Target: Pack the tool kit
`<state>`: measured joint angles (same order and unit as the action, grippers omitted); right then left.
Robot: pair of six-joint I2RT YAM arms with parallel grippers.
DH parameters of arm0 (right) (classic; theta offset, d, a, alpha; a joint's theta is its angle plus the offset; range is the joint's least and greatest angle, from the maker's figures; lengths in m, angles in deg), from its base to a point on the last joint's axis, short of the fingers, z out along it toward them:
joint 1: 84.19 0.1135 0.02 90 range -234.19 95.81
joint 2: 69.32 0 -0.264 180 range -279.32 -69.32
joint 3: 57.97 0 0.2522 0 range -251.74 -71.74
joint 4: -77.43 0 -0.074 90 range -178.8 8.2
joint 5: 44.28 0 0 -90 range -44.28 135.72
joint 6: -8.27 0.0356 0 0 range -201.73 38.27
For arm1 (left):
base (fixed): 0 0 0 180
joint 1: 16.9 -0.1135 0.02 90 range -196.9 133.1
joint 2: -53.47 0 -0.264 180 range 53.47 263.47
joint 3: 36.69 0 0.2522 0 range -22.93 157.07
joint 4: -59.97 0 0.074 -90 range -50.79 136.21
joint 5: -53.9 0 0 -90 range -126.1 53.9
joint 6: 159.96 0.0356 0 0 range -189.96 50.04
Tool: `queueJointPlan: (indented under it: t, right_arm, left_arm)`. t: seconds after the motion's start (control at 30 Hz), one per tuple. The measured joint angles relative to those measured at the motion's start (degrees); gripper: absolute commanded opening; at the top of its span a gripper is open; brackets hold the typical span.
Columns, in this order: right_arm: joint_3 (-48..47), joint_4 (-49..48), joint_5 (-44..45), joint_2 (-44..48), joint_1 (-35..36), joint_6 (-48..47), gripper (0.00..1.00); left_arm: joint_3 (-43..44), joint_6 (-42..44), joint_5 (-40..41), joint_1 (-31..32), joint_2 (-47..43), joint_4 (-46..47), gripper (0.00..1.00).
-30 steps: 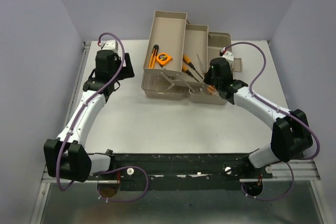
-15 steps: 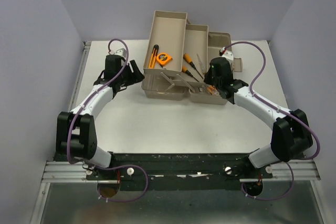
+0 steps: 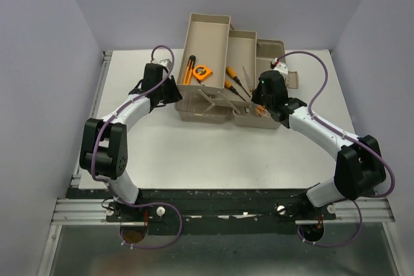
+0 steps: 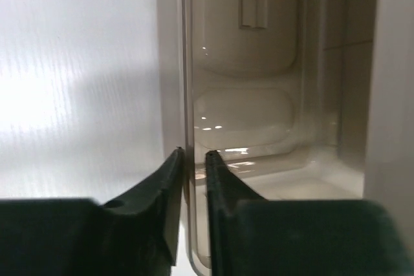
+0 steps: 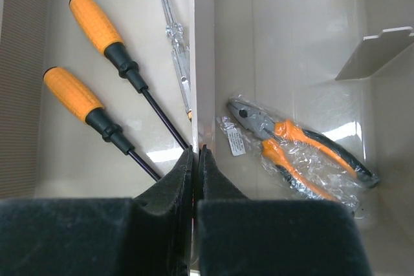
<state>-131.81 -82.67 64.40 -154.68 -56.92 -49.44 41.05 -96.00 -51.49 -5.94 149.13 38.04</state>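
The beige toolbox [image 3: 208,30] stands open at the back of the table with its trays folded out. My left gripper [image 3: 173,90] is at its left side. In the left wrist view its fingers [image 4: 173,179] stand narrowly apart astride the thin left wall [image 4: 187,63], with a sliver of gap on the inner side. My right gripper [image 3: 257,106] is shut on the wall [image 5: 204,43] between a tray and the base. Two orange-handled screwdrivers [image 5: 97,24] and a clear tester [image 5: 174,37] lie in that tray. Bagged pliers [image 5: 297,143] lie in the base.
An orange tape measure [image 3: 202,72] and a yellow-and-black tool [image 3: 188,69] lie in the left tray. White table [image 3: 194,153] stretches in front of the box. Purple walls close in on both sides and at the back.
My left arm has swung right from the table's left side to the toolbox's left wall, and its jaws have narrowed around that wall. The right arm has not moved.
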Motion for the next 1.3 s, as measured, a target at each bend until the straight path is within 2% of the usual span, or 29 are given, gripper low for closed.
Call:
queueJointPlan:
  t: [0.07,0.1,0.23,0.3,0.37,0.53,0.73,0.97,1.13,1.3]
  right_arm:
    - [0.00,0.31,-0.15,0.35,0.00,-0.02,0.20]
    - [0.02,0.52,-0.20,0.63,0.00,-0.07,0.25]
    - [0.02,2.82,-0.79,2.36,-0.02,-0.66,0.53]
    - [0.02,4.33,-1.01,3.78,-0.02,-1.25,0.62]
    - [-0.13,5.66,-0.96,5.49,-0.02,-1.92,0.66]
    - [-0.63,7.93,-0.52,10.49,-0.02,-3.34,0.69]
    - [-0.61,10.21,1.33,16.83,-0.02,-4.11,0.72]
    - [0.44,11.08,3.56,22.77,-0.02,-4.74,0.72]
    - [2.08,12.46,4.42,24.79,-0.02,-4.72,0.72]
    - [2.80,13.57,5.07,26.08,-0.02,-4.74,0.72]
  left_arm:
    - [1.62,1.46,1.66,1.64,0.68,-1.20,0.03]
    - [1.95,2.34,2.51,2.03,0.81,-1.75,0.00]
    - [2.47,3.06,4.15,2.51,1.01,-2.45,0.00]
    - [2.58,3.52,5.07,2.80,0.94,-2.67,0.00]
    - [2.58,4.09,6.51,3.04,0.59,-2.84,0.00]
    - [2.58,6.19,10.62,3.80,-2.40,-4.92,0.00]
    - [2.73,10.45,16.48,3.89,-11.89,-8.22,0.00]
    - [7.96,16.33,19.30,4.04,-17.25,-12.59,0.00]
    - [12.09,21.62,23.50,8.20,-17.33,-16.20,0.00]
    - [15.43,28.70,32.26,16.52,-17.33,-17.81,0.00]
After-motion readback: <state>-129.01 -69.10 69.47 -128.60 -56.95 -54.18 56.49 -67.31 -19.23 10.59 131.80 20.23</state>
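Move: The left hand's half-open fingers straddle the near rim of the lid, about level with the hand point. From there, the cutter lies some 8 cm ahead, 4 cm to the right and 3 cm higher, with the tape measure beside it, roughly 8 cm ahead and 7 cm right. The right hand still pinches the middle tray's wall; from that hand the bagged pliers are about 2 cm ahead, 4 cm right and 9 cm down, and the near screwdriver is 4 cm ahead, 6 cm left and 5 cm below. The left fingers shut on the lid's rim and, after a brief pause, pull it up about 18 cm, bearing out to the left at first and then swinging back right towards the trays and a little back, while the wrist rolls its left side up and lifts the fingertips, some 45 degrees in all. Meanwhile the right hand opens, lets go of the tray wall and backs out upward, towards its base and to the right, ending about 14 cm clear with its fingers wide. ##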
